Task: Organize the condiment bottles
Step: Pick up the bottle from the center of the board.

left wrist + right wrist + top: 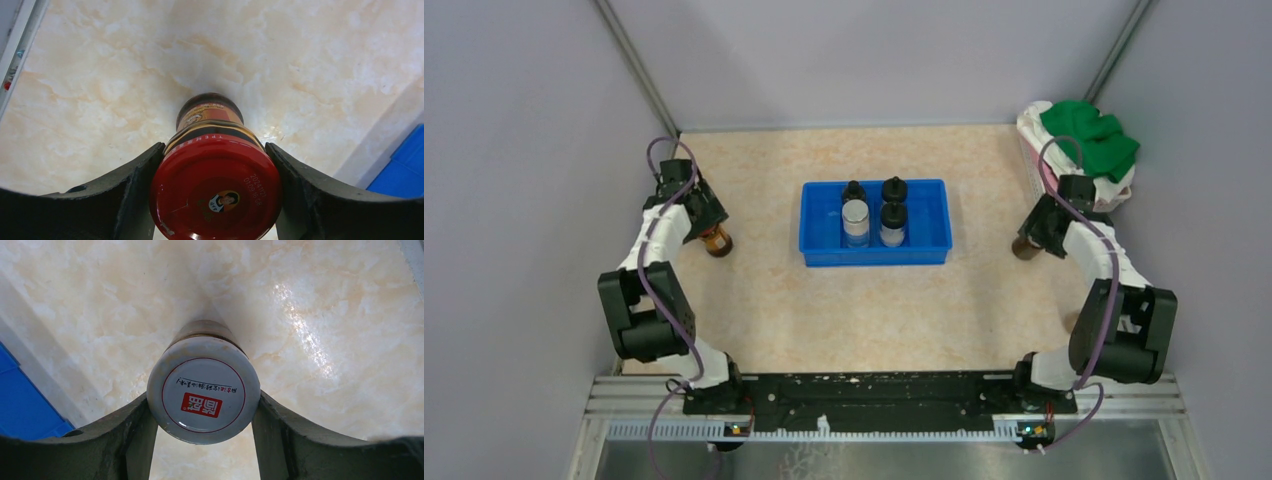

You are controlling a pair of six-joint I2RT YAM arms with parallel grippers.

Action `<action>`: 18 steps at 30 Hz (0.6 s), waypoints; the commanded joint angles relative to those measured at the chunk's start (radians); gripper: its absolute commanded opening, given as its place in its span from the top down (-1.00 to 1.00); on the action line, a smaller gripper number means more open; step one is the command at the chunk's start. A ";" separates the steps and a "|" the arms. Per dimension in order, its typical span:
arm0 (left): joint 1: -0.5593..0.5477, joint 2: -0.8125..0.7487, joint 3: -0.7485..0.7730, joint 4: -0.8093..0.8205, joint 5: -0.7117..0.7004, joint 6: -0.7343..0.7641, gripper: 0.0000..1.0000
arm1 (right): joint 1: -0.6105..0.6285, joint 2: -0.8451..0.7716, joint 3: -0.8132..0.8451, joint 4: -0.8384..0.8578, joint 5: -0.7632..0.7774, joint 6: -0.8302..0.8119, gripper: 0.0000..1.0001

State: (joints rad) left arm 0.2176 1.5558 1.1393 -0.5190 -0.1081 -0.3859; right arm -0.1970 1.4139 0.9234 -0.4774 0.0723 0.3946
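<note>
A dark jar with a red cap [216,187] is held over the marble table at the left, and my left gripper [215,146] is shut on its cap, one finger on each side. From above, this jar [717,241] sits just below the left gripper [707,222]. On the right side a brown jar with a white cap [203,390] is held just over the table, and my right gripper [203,397] is shut on its cap. In the top view that jar [1024,248] is beside the right gripper [1037,232]. Several black-capped condiment bottles [856,222] stand in the tray.
The blue rectangular tray [819,252] sits mid-table between the two arms. A white basket with a green cloth [1092,136] stands in the back right corner. Grey walls close in the table on the left, right and back.
</note>
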 commanded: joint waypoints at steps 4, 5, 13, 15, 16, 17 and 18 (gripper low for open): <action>-0.117 0.071 0.015 -0.043 0.014 -0.053 1.00 | 0.077 0.049 0.005 -0.004 -0.019 0.028 1.00; -0.133 0.075 0.016 -0.042 0.009 -0.056 1.00 | 0.090 0.054 0.008 -0.005 -0.015 0.029 1.00; -0.263 0.086 0.010 -0.004 -0.043 -0.059 1.00 | 0.175 0.078 0.051 -0.011 0.023 -0.006 1.00; -0.276 0.076 -0.009 0.018 -0.043 -0.066 1.00 | 0.190 0.082 0.051 -0.006 0.029 -0.015 1.00; -0.282 0.071 -0.019 0.031 -0.040 -0.067 1.00 | 0.191 0.087 0.050 -0.003 0.031 -0.018 1.00; -0.290 0.066 -0.026 0.042 -0.041 -0.068 1.00 | 0.210 0.091 0.049 0.001 0.037 -0.022 1.00; -0.298 0.061 -0.034 0.051 -0.043 -0.068 1.00 | 0.224 0.095 0.048 0.005 0.041 -0.025 1.00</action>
State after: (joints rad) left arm -0.0525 1.5997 1.1645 -0.4774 -0.1947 -0.4126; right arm -0.0216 1.4677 0.9642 -0.4526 0.1463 0.3740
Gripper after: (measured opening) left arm 0.746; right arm 0.607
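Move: Off to the left hand's right, about 27 cm away and 6 cm farther out, is the blue tray's empty left end; the silver-capped bottle stands some 8 cm beyond it to the right and 3 cm nearer the bases, with the dark bottle about 8 cm behind that one. From the right hand, the tray's empty right end is about 25 cm left and 6 ahead, the front black-capped bottle 34 left and 3 ahead. All lie roughly 5 to 9 cm lower. Carrying their bottles inward from both sides towards the blue tray, the hands keep level: the left takes the red-capped bottle about 9 cm right and a little forward, its wrist turning some 10 degrees clockwise, while the right brings the white-capped one about 5 cm left and somewhat forward, turning roughly as much counter-clockwise. Both keep their grip around the caps, fingers angled down and forward. ##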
